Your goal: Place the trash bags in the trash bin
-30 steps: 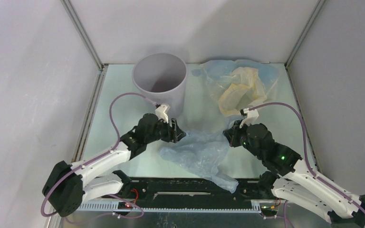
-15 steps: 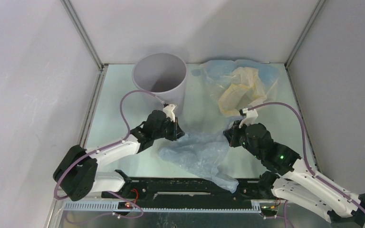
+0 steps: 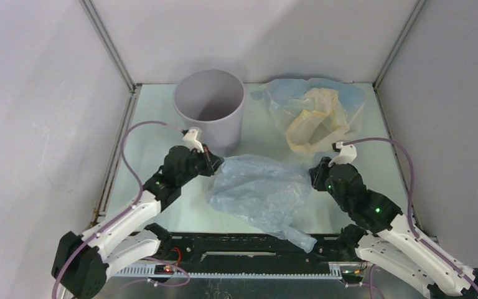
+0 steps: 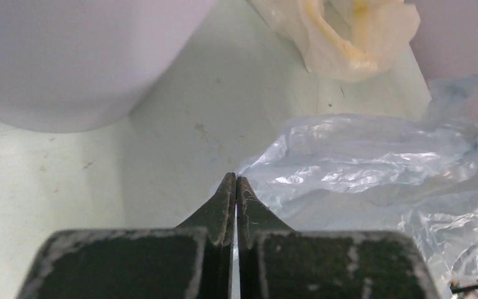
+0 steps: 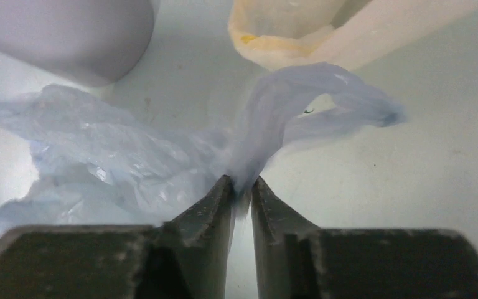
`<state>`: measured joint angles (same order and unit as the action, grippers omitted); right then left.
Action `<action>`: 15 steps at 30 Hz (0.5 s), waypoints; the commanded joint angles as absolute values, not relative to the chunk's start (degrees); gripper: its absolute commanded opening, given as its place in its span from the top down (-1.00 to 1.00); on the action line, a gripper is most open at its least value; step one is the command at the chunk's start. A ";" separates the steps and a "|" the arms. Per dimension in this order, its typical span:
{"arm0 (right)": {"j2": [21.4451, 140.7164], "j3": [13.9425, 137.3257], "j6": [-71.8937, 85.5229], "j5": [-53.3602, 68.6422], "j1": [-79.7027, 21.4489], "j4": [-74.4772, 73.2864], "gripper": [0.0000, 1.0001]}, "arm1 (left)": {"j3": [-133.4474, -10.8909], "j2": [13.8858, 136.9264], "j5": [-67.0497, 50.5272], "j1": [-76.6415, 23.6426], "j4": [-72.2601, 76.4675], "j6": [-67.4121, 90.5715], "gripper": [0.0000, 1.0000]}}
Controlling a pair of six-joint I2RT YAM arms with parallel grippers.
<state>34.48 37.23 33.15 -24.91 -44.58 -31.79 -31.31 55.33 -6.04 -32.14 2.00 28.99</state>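
Note:
The pale blue-grey trash bag (image 3: 258, 190) hangs spread between my two grippers over the table's middle. My left gripper (image 3: 216, 163) is shut at the bag's left edge, just in front of the light grey trash bin (image 3: 224, 128). In the left wrist view the jaws (image 4: 235, 180) are pressed together, with the film (image 4: 348, 156) right beside the tips. My right gripper (image 3: 314, 173) is shut on a twisted strand of the same bag (image 5: 118, 156), which rises from between its tips (image 5: 243, 184). The bin stands open and upright at the back.
A cream-yellow bag (image 3: 311, 121) lies on a pale blue bag (image 3: 286, 93) at the back right, beside the bin. Grey walls enclose the table on three sides. The bag's tail (image 3: 299, 237) drapes over the black rail at the near edge.
My left gripper has pulled back to the left and my right gripper has shifted right. The blue-grey bag has been stretched wider and lifted between them.

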 commanded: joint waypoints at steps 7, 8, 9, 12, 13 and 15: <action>32.14 37.52 32.23 -23.07 -42.37 -32.54 -0.48 | -29.41 50.17 -0.53 -30.42 -2.03 31.53 1.00; 32.18 37.53 30.86 -20.92 -42.30 -32.14 -0.49 | -29.52 50.18 -0.60 -30.41 -2.29 31.50 1.00; 32.41 37.55 30.18 -18.72 -42.23 -31.82 -0.49 | -29.57 50.26 -0.66 -30.37 -2.38 31.48 1.00; 33.47 37.52 29.94 -13.53 -42.28 -31.25 -0.49 | -29.78 50.76 -0.54 -30.25 -3.00 31.48 1.00; 33.95 37.48 30.18 -11.45 -42.28 -31.20 -0.51 | -29.87 50.84 -0.36 -30.16 -3.25 31.47 1.00; 34.88 37.52 31.29 -5.73 -42.47 -31.12 -0.57 | -30.05 51.10 -0.18 -30.06 -3.79 31.68 1.00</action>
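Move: The blue bag hangs spread between both grippers: its middle lies about 14 cm right of the left hand, 7 cm back and 7 cm below; from the right hand it is some 18 cm left, 4 cm back and 9 cm below. The trash bin's middle stands about 15 cm ahead of the left hand and 2 cm left, 2 cm higher. The yellowish bag lies roughly 21 cm straight ahead of the right hand, 12 cm below. Right hand opens nearly in place, releasing the blue bag; left hand, still pinching, draws some 3 cm left. ##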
